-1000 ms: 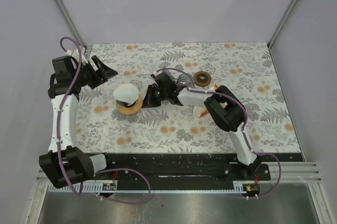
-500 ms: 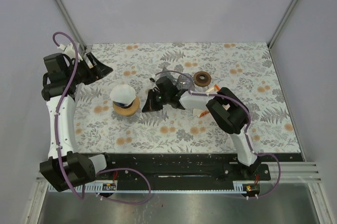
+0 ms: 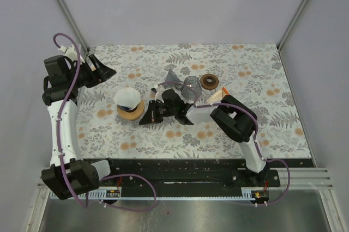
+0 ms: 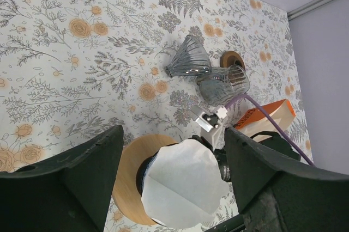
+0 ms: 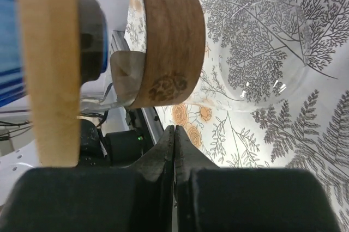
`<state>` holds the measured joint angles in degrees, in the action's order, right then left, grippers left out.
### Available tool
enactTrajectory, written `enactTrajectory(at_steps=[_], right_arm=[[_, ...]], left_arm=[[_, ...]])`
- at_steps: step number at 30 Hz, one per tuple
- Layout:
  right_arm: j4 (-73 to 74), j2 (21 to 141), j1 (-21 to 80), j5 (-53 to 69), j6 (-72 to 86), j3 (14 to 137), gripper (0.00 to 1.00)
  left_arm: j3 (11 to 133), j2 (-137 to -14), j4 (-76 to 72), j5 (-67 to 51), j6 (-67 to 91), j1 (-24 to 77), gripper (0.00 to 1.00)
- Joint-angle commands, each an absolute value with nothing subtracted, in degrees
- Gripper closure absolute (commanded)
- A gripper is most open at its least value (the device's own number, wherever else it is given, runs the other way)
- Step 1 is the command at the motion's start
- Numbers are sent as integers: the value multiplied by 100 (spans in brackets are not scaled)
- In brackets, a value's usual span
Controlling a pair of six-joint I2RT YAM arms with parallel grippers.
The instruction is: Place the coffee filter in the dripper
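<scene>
The white paper coffee filter (image 3: pixel 127 97) sits folded in the mouth of the dripper (image 3: pixel 133 113), which has a flat wooden ring. In the left wrist view the filter (image 4: pixel 185 180) covers most of the ring (image 4: pixel 126 175). My left gripper (image 3: pixel 107 71) is open and empty, up and to the left of the dripper, apart from it. My right gripper (image 3: pixel 143 118) is shut on nothing, low at the dripper's near right side. Its wrist view shows a wooden band (image 5: pixel 169 41) and a glass bulb (image 5: pixel 256 47) just past the shut fingertips (image 5: pixel 174 128).
Behind the right arm stand a glass funnel (image 4: pixel 188 60) and a ribbed glass vessel (image 4: pixel 223 82). A brown disc (image 3: pixel 209 81) lies to their right. An orange and white packet (image 3: pixel 215 98) lies by the right forearm. Grey walls close the table's back and sides.
My right gripper has slid from the dripper's right side toward the near edge and a little left, staying shut. The left gripper drew back slightly to the left. The filter stayed in the dripper.
</scene>
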<state>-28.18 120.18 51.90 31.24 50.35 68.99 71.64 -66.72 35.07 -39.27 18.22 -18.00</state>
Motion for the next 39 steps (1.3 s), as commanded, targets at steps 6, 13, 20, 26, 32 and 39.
enactTrajectory(at_steps=[6, 13, 20, 26, 32, 39], right_arm=[[-3725, 12629, 5317, 3383, 6757, 7119, 100], [-3499, 12964, 5537, 3332, 7075, 7707, 100], [-3524, 13148, 5528, 2997, 7453, 7821, 100], [-3533, 13588, 5485, 2787, 7734, 8401, 100], [-3173, 13868, 5370, 2347, 7567, 9077, 100], [-2848, 14668, 5300, 2022, 7690, 10387, 100]], left_arm=[[7216, -6574, 3278, -3990, 1775, -1881, 22], [7269, -6618, 3261, -3999, 1767, -1898, 22], [7295, -6671, 3217, -4043, 1784, -1916, 22], [7330, -6688, 3225, -4069, 1767, -1942, 22], [7400, -6732, 3243, -4061, 1749, -1960, 22], [7611, -6776, 3217, -4140, 1819, -1978, 22]])
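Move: The carafe, carrying the dripper with its white filter, stands about 5 cm ahead of the right hand and 5 cm to its left. Its middle is some 2 cm lower than the hand, with the filter roughly 10 cm above the hand. The grey cone dripper lies about 20 cm ahead and 14 cm to the right, with the glass dripper about 16 cm ahead and 23 cm right. From the left hand the carafe is about 4 cm back, 11 cm right and 23 cm below. With its fingers kept shut and pointing left, the right hand first dips about 3 cm and draws back some 2 cm while sliding left behind the near side of the carafe, its wrist rolling about 20 degrees around the line of the fingers. It then swings forward roughly 8 cm and a further 5 cm left, turning slightly clockwise, and the fingertips come to bear on the carafe's near side around the glass just below the wooden collar, pushing the whole stack outward and left under the waiting open left hand. ##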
